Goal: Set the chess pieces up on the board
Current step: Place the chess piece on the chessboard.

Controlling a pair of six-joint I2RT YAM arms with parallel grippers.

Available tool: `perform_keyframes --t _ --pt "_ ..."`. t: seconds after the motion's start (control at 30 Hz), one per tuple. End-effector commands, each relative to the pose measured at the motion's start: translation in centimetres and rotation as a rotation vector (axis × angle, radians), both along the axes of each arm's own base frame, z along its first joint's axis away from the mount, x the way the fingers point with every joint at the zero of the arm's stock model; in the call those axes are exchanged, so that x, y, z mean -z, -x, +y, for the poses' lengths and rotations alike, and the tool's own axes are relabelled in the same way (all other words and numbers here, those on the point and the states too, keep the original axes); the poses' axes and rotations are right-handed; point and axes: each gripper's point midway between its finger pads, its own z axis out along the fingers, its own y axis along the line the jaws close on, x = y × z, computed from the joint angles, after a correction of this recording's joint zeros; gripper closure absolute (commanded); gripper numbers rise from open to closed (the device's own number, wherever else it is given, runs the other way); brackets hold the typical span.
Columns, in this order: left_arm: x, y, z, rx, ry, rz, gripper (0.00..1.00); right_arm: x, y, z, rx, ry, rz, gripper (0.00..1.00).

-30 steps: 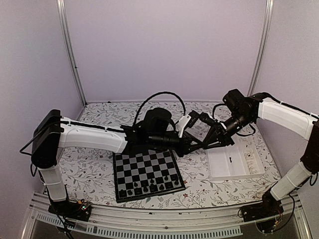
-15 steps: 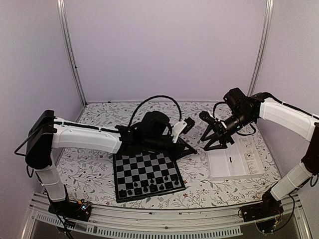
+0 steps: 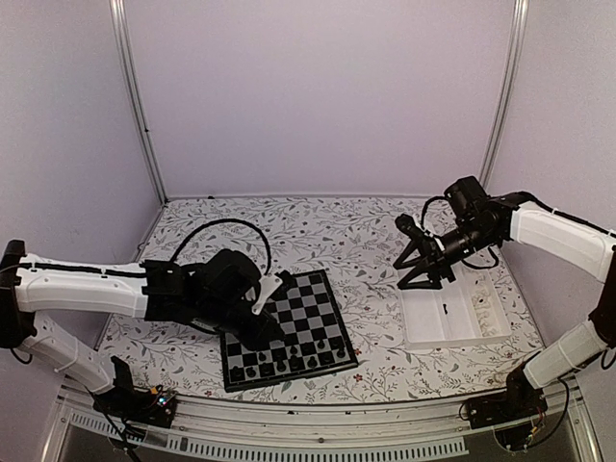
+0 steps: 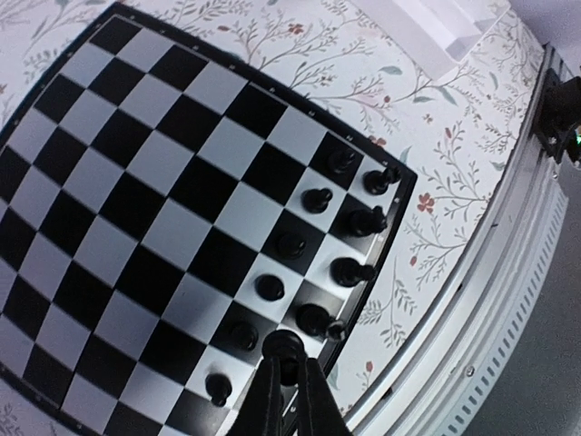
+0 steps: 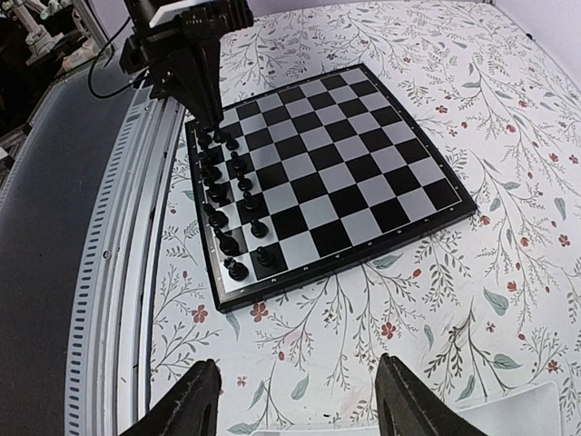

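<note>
The board (image 3: 306, 318) lies near the table's front, left of centre. Several black chess pieces (image 3: 289, 362) stand in its two nearest rows, shown close in the left wrist view (image 4: 349, 218) and along the board's left edge in the right wrist view (image 5: 222, 195). My left gripper (image 3: 269, 334) hovers over the board's near-left part. It is shut on a black chess piece (image 4: 283, 347), whose round head sticks out past the fingertips (image 4: 268, 386). My right gripper (image 3: 423, 273) hangs open and empty above the tablecloth between board and tray, its fingers (image 5: 195, 400) wide apart.
A white compartmented tray (image 3: 481, 332) sits right of the board with one small dark piece (image 3: 446, 308) in it. The table's metal front rail (image 4: 508, 300) runs just past the board's near edge. Flowered cloth covers the table.
The two grippers were together between the board and the tray. The right gripper opened and stayed almost in place. The left arm swung forward and left, carrying the black piece over the board's near rows.
</note>
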Motion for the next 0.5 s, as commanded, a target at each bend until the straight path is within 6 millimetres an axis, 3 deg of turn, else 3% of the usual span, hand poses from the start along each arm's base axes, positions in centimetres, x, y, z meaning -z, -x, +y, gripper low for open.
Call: perform_keyframes --t 0.0,0.23,0.27,0.3,0.47 --pt "0.9 0.9 4.6 -0.144 -0.104 0.037 0.94 1.2 -0.9 0.3 0.023 -0.006 0.008 0.38" --pt "3.1 2.7 8.0 -0.217 -0.205 0.135 0.94 2.3 -1.0 0.1 0.033 0.015 0.023 0.36" --pt "3.4 2.9 8.3 -0.220 -0.212 0.141 0.94 2.4 -1.0 0.1 0.035 0.018 0.025 0.16" --pt "3.5 3.0 8.5 -0.225 -0.215 0.147 0.94 2.5 -1.0 0.1 0.035 0.019 0.025 0.03" --pt "4.2 3.3 8.7 -0.224 -0.221 0.162 0.94 2.8 -1.0 0.0 0.039 0.028 0.030 0.01"
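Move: The left hand holds a black pawn; the empty square just beyond the left end of the pawn row lies about 9 cm to its left, 3 cm back and 9 cm below. The end pawn stands some 5 cm left and 2 back of the hand; the back-row piece behind the square, 9 left and 6 back. From the empty right hand, the last black piece in the tray is roughly 8 cm right, 4 ahead, 17 below; that square, about 40 left, 11 back. Still pinching the black pawn between its fingertips, the left hand carries it about 8 cm left across the pawn row towards the empty squares at the board's near left corner, drawing back a little and sinking about 4 cm, mostly late on, while the wrist turns some 20 degrees so the fingers point more steeply down. The right hand sinks about 2 cm and spreads its fingers wide. ##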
